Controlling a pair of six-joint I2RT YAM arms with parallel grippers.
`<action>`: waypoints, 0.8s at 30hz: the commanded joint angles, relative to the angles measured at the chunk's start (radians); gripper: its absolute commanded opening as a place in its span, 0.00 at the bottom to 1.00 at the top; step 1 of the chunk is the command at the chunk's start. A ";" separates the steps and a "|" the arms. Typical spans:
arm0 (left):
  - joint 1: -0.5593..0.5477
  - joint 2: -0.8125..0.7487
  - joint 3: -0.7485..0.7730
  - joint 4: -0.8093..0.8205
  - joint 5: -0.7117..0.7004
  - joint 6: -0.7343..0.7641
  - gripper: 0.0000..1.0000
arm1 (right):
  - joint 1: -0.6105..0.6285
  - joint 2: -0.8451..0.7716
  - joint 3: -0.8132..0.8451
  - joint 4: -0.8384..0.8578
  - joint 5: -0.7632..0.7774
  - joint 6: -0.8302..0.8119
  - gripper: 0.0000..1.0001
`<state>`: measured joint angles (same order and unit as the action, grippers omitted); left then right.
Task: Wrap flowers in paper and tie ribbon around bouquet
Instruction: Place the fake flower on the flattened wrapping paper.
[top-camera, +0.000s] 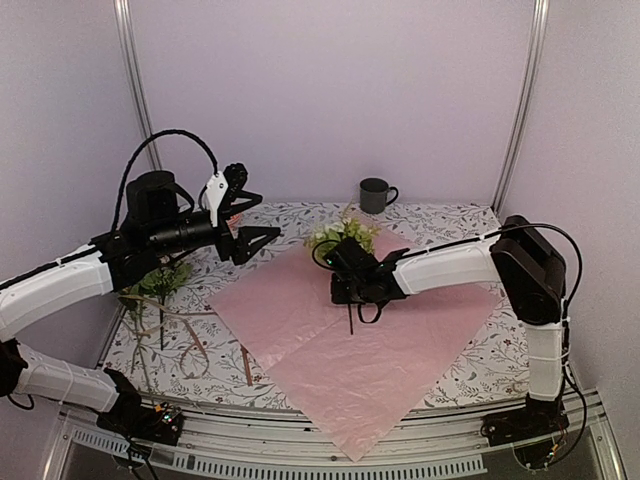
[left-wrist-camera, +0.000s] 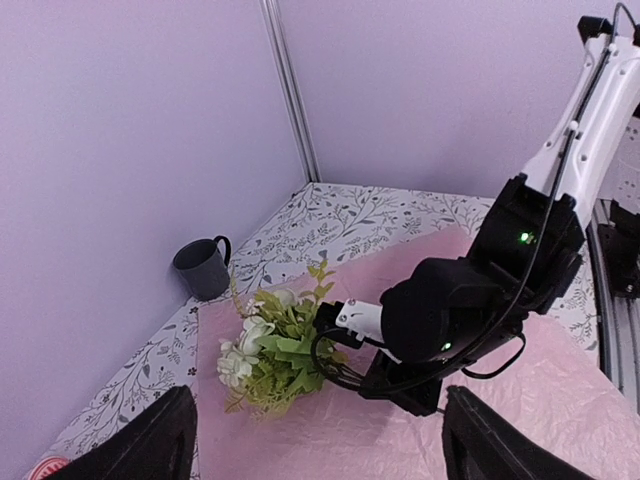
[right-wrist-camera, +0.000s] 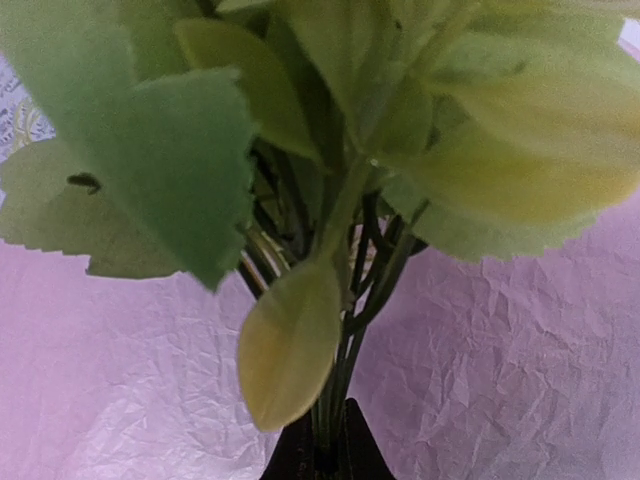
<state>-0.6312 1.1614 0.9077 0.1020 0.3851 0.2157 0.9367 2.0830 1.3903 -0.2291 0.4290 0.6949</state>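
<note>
A bunch of flowers (top-camera: 340, 236) with white blooms and green leaves lies at the far corner of the lilac-pink paper (top-camera: 350, 340). My right gripper (top-camera: 340, 258) is shut on its stalks. In the right wrist view the thin dark stalks (right-wrist-camera: 345, 350) run down between my right gripper (right-wrist-camera: 325, 462), and leaves fill the top of that view. My left gripper (top-camera: 266, 215) hangs open in the air, left of the bunch, with nothing in it. Its fingers (left-wrist-camera: 150, 440) frame the flowers (left-wrist-camera: 270, 350) in the left wrist view. The beige ribbon (top-camera: 192, 345) curls on the cloth at the left.
More green sprigs with long stalks (top-camera: 155, 285) lie on the floral table cloth (top-camera: 460, 225) at the left, under my left arm. A dark grey mug (top-camera: 376, 195) stands at the back edge, also seen as the mug (left-wrist-camera: 203, 268) near the wall.
</note>
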 joint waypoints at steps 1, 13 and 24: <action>-0.012 -0.011 0.020 -0.015 0.003 0.018 0.86 | -0.001 0.064 0.071 -0.069 0.002 0.028 0.00; -0.013 -0.018 0.019 -0.025 -0.015 0.038 0.87 | -0.002 0.147 0.181 -0.179 -0.040 0.001 0.53; -0.010 0.039 0.062 -0.077 -0.137 0.017 0.91 | -0.002 -0.060 0.138 -0.183 -0.093 -0.019 0.99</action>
<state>-0.6331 1.1629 0.9184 0.0689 0.3267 0.2420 0.9356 2.1639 1.5429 -0.4061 0.3679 0.6922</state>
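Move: The right hand already holds the flower's stems, with the middle of the diagonally laid wrapping paper almost directly beneath it, about 1 cm nearer the base, 1 cm right and 4 cm down. The flower head lies some 15 cm ahead of this hand and about 2 cm above it. The mug stands about 35 cm ahead and 10 cm to its right. From the left hand, the paper's middle is roughly 8 cm forward, 13 cm right and 33 cm down. Downward, the right hand lowers the held stems about 3 cm to the paper, drifting about 1 cm left and tilting slightly. Near the bottom its fingers go from shut to wide open, letting go of the stems, and then it starts back up by some 1.5 cm with the open fingers on either side of them. ##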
